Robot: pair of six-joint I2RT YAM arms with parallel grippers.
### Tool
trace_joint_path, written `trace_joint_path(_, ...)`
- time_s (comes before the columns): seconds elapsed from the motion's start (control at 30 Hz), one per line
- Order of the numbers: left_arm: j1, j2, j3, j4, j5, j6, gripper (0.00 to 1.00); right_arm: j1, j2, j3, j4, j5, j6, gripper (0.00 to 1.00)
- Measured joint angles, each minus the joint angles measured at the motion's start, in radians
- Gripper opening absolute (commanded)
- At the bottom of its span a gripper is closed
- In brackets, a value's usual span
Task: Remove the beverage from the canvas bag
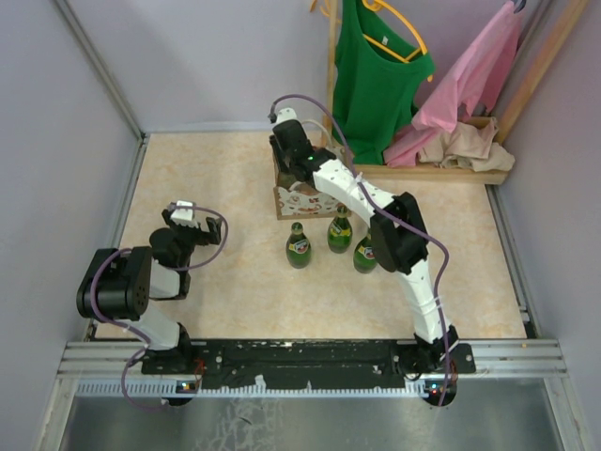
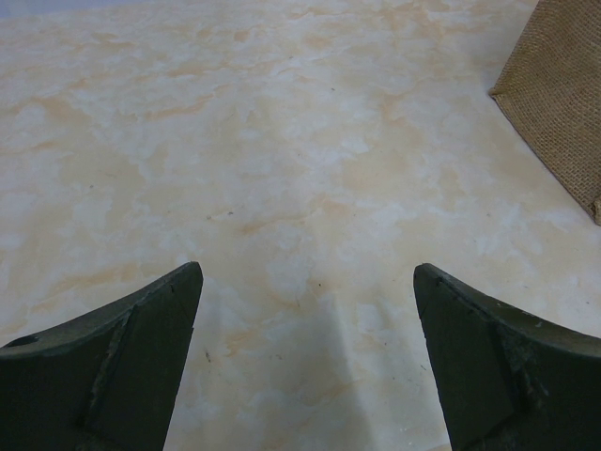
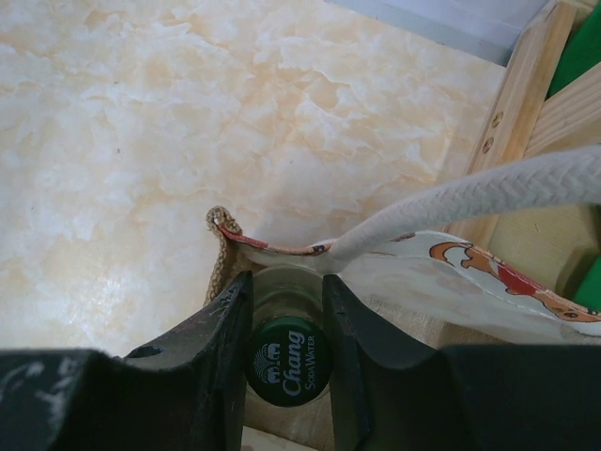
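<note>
The canvas bag stands at the back middle of the table, its patterned white-and-red panel facing the arms. My right gripper reaches down into the bag's corner and is shut on the neck of a green glass bottle, the beverage, whose green cap reads "Chang Soda Water". A white looped handle crosses just above the fingers. In the top view the right wrist covers the bag's mouth and hides that bottle. My left gripper hangs open over bare table, the bag's burlap corner to its right.
Three green bottles stand on the table just in front of the bag. A wooden clothes rack with green and pink garments fills the back right, close behind the bag. Grey walls enclose the table.
</note>
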Motion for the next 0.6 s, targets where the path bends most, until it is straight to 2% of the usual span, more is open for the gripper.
trace_joint_path(0.3,0.0,0.0,0.0,0.0,0.0,0.0,1.0,0.0,-0.038,-0.049,0.007,0.037,-0.036,0.0)
trace_joint_path(0.6,0.0,0.0,0.0,0.0,0.0,0.0,1.0,-0.003,-0.18,-0.173,0.027,0.056,-0.082,0.0)
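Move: The right hand already grips the last clear beverage bottle by its neck just under the cap, the bottle's middle about 7 cm straight below. The canvas bag around it centres some 6 cm right, 2 cm back and 9 cm below this hand; the nearest green bottle stands roughly 18 cm back and 2 cm right, the middle one 14 cm back and 12 cm right, both 7 cm lower. From the idle left hand the clear bottle is about 14 cm ahead, 18 cm right and nearly level. Keeping its pinch on the clear bottle's neck, the right hand first eases away from the bag's left end, moving right and a little back towards the bag's middle, about 3.5 cm right and 2 cm back in all. The lift starts slowly and quickens late, drawing the bottle about 3.5 cm straight up in the bag by the end while the fingers' gap and the wrist stay almost as they were. ##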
